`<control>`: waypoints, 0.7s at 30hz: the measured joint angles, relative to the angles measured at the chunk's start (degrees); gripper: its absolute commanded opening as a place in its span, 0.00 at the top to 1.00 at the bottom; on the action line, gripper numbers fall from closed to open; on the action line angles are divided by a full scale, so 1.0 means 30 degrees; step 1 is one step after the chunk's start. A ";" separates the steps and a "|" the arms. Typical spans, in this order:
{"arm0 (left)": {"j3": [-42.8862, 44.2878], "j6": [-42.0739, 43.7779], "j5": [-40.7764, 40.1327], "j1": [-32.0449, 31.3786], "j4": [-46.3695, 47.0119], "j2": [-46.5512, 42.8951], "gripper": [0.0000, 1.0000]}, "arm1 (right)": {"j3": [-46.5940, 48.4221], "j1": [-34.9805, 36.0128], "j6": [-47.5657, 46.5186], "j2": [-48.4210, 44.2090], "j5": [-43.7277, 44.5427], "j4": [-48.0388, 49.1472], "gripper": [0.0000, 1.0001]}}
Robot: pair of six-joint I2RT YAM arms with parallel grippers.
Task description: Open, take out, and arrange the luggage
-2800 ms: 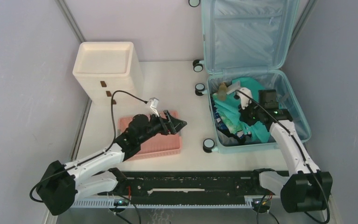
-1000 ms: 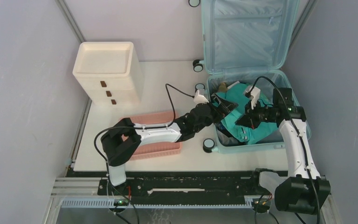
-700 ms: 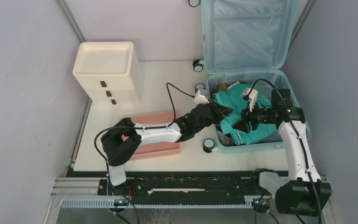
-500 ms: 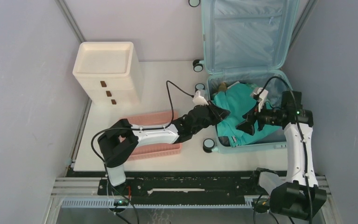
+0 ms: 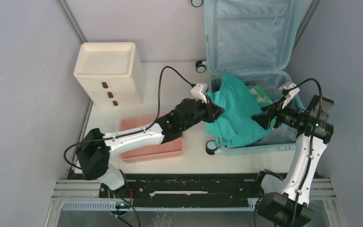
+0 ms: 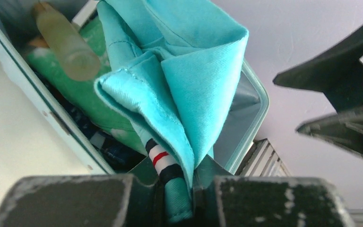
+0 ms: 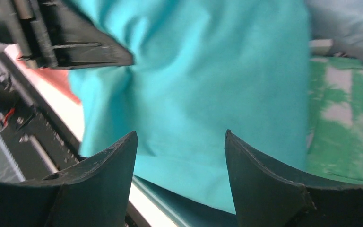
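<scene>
The luggage (image 5: 250, 33) lies open at the back right, its lid leaning against the wall. My left gripper (image 5: 213, 109) is shut on a bunched teal garment (image 5: 234, 111), which hangs lifted over the suitcase's left half. In the left wrist view the cloth (image 6: 189, 94) and its striped trim are pinched between the jaws of my left gripper (image 6: 177, 203), above the luggage rim (image 6: 33, 82). My right gripper (image 5: 263, 118) stands open just right of the garment with nothing in it. In the right wrist view the right gripper (image 7: 179, 137) faces the teal garment (image 7: 208, 85).
A green patterned cloth (image 5: 260, 92) and a pale bottle (image 6: 66, 42) lie in the suitcase. A pink basket (image 5: 158, 146) sits under my left arm. A cream drawer cabinet (image 5: 108, 71) stands at the back left. A caster wheel (image 5: 211, 147) sticks out at the suitcase's near-left corner.
My left gripper has shut on the teal garment and raised it. My right gripper has let go, opened and drawn back to the right.
</scene>
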 measured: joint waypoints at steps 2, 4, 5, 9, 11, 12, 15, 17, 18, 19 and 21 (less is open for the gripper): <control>-0.0248 0.1100 0.0000 0.0007 -0.0466 -0.1078 1.00 | -0.0168 -0.0590 0.1311 -0.0430 -0.0189 0.1355 0.26; -0.0532 0.2127 -0.0022 0.0036 -0.1093 -0.2135 1.00 | -0.0634 -0.0976 0.2164 -0.0787 -0.0321 0.2353 0.26; -0.0641 0.2448 0.0000 0.0051 -0.1282 -0.2492 1.00 | -0.0838 -0.1071 0.2448 -0.0882 -0.0364 0.2579 0.26; -0.1202 0.3650 0.0372 0.0291 -0.2353 -0.4073 1.00 | -0.1792 -0.1377 0.3075 -0.1020 -0.0495 0.3257 0.26; -0.1472 0.4073 0.0758 0.0597 -0.3126 -0.4889 1.00 | -0.2076 -0.1464 0.3206 -0.1020 -0.0510 0.3366 0.26; -0.1588 0.4248 0.0903 0.0772 -0.3570 -0.5311 1.00 | -0.2149 -0.1494 0.3228 -0.1020 -0.0525 0.3410 0.26; -0.1887 0.4568 0.1392 0.1355 -0.4758 -0.6557 1.00 | -0.2259 -0.1537 0.3242 -0.1020 -0.0554 0.3461 0.26; -0.2098 0.4787 0.1705 0.1727 -0.5530 -0.7519 1.00 | -0.2295 -0.1545 0.3249 -0.1020 -0.0561 0.3534 0.26; -0.2157 0.4940 0.1807 0.1916 -0.6069 -0.8087 1.00 | -0.2317 -0.1545 0.3242 -0.1020 -0.0568 0.3563 0.26; -0.2157 0.5085 0.1894 0.2098 -0.6630 -0.8626 1.00 | -0.2346 -0.1545 0.3242 -0.1020 -0.0568 0.3555 0.26; -0.2157 0.5333 0.2084 0.2448 -0.7490 -0.9595 1.00 | -0.2419 -0.1545 0.3242 -0.1020 -0.0583 0.3563 0.26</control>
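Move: The left hand already holds the teal garment up by one end. The pink basket, towards which the garment is being carried, lies about 30 cm to this hand's left, 12 cm back and 22 cm below. The open suitcase's lower shell is some 21 cm to its right, level fore and aft and 17 cm down, with the green garment inside, 16 cm right and 2 cm farther out. From the right hand the basket is roughly 46 cm left and 9 cm back. Keeping the teal garment pinched at its end, the left hand draws it out across the suitcase's near-left side towards the pink basket: about 13 cm left, climbing some 6 cm and easing back a little, while the wrist rolls about 15 degrees around the line of the fingers. The right hand stays over the suitcase with fingers open, shifting only a centimetre or two. ##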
